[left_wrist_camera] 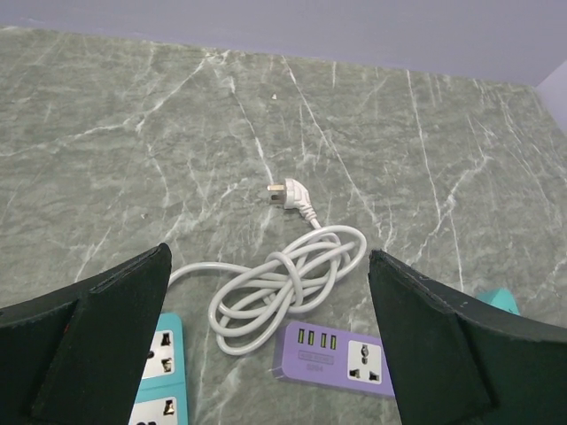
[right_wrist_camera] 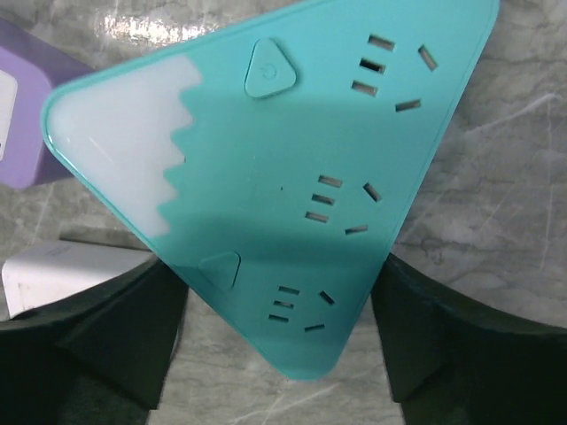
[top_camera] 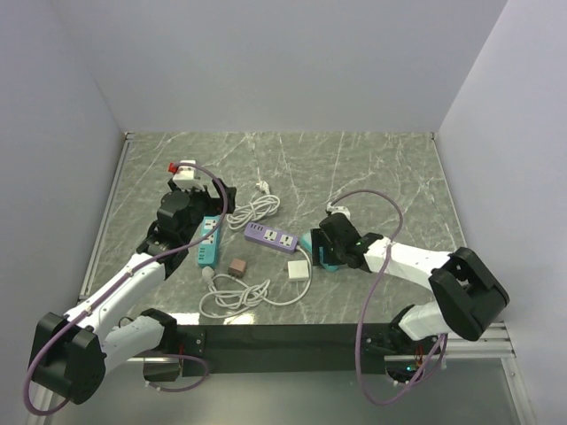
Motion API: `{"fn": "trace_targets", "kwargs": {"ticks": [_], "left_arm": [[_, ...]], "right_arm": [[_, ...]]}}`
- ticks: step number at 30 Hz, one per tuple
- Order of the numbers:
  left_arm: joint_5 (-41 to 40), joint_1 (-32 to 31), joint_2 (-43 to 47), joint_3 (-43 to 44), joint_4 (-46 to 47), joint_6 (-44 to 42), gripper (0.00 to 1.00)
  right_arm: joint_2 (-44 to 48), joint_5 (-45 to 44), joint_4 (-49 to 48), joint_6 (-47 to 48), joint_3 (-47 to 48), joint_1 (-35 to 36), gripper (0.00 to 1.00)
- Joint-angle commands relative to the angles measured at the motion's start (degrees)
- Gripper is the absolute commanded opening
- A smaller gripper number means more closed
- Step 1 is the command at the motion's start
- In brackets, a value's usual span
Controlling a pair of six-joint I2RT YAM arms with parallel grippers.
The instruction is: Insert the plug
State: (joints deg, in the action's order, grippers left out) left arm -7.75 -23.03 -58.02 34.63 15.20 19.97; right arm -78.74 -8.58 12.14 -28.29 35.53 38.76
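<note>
The plug point(top_camera: 299, 270) is a flat white square block lying on the marble table, and the purple strip's thin cable point(top_camera: 235, 297) is coiled near the front edge. In the right wrist view the plug point(right_wrist_camera: 62, 270) shows just above my left finger. My right gripper point(top_camera: 324, 244) point(right_wrist_camera: 279, 336) is open and low over a teal triangular power strip point(right_wrist_camera: 292, 159). That strip's corner sits between the fingers point(right_wrist_camera: 461, 345), which stand close against its edges. My left gripper point(top_camera: 209, 200) point(left_wrist_camera: 268, 292) is open and empty, above the left side of the table.
A long teal power strip point(top_camera: 208, 241) lies under the left arm. The purple power strip point(top_camera: 273, 237) lies mid-table, with a small brown cube point(top_camera: 236, 266) in front of it. A thicker white coiled cable point(left_wrist_camera: 283, 283) ends in a pronged plug point(left_wrist_camera: 292, 197).
</note>
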Motion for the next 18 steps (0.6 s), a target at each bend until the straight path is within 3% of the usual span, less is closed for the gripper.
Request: {"fn": "trace_targets", "kwargs": {"ticks": [1,5,13,14,18], "left_arm": [[1.94,-0.70,-0.43,2.19,2.55,-1.51,1.00],[3.26,-1.05,-0.43,2.11,2.90,-1.33,0.99],[14.15,-1.76,-2.53,1.23,6.06,-0.10,1.00],[15.90,-2.28,-3.23,1.23,6.42,0.07,1.00],[19.34,-3.69,-5.69,1.75,8.79,0.77,0.99]], "right_arm": [[-2.20,-3.11,-0.19,-1.68,2.88,1.66,0.81],[-1.42,-5.22,0.08,-1.15,3.41,3.16,0.53],[9.29,-5.31,0.51,0.25,2.70,3.60,0.19],[10.18,-5.74,0.78,0.26,2.79,3.69,0.00],[11.16,-7.93,1.48,0.87,3.23,3.69,0.00]]}}
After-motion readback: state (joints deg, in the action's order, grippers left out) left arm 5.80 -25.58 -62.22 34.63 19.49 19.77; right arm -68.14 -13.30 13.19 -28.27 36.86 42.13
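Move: The right hand sits low with open fingers astride the near corner of the triangular power strip, whose middle is about 4 cm ahead and 1 cm left, roughly at finger height. The purple power strip lies some 14 cm left and 7 cm ahead of that hand, the white adapter about 7 cm left and 3 cm back. From the raised left hand, the triangular strip is roughly 26 cm right, 7 cm back and 21 cm down. Squeezing in from both sides, the right fingers close from nearly wide open to fully shut on the tapering near corner of the triangular strip while the hand edges about 1 cm left. It then rises some 6 cm, tips tilting up a little, empty. Meanwhile the open left hand sweeps right about 6 cm, easing slightly back and turning clockwise, towards the purple strip. ##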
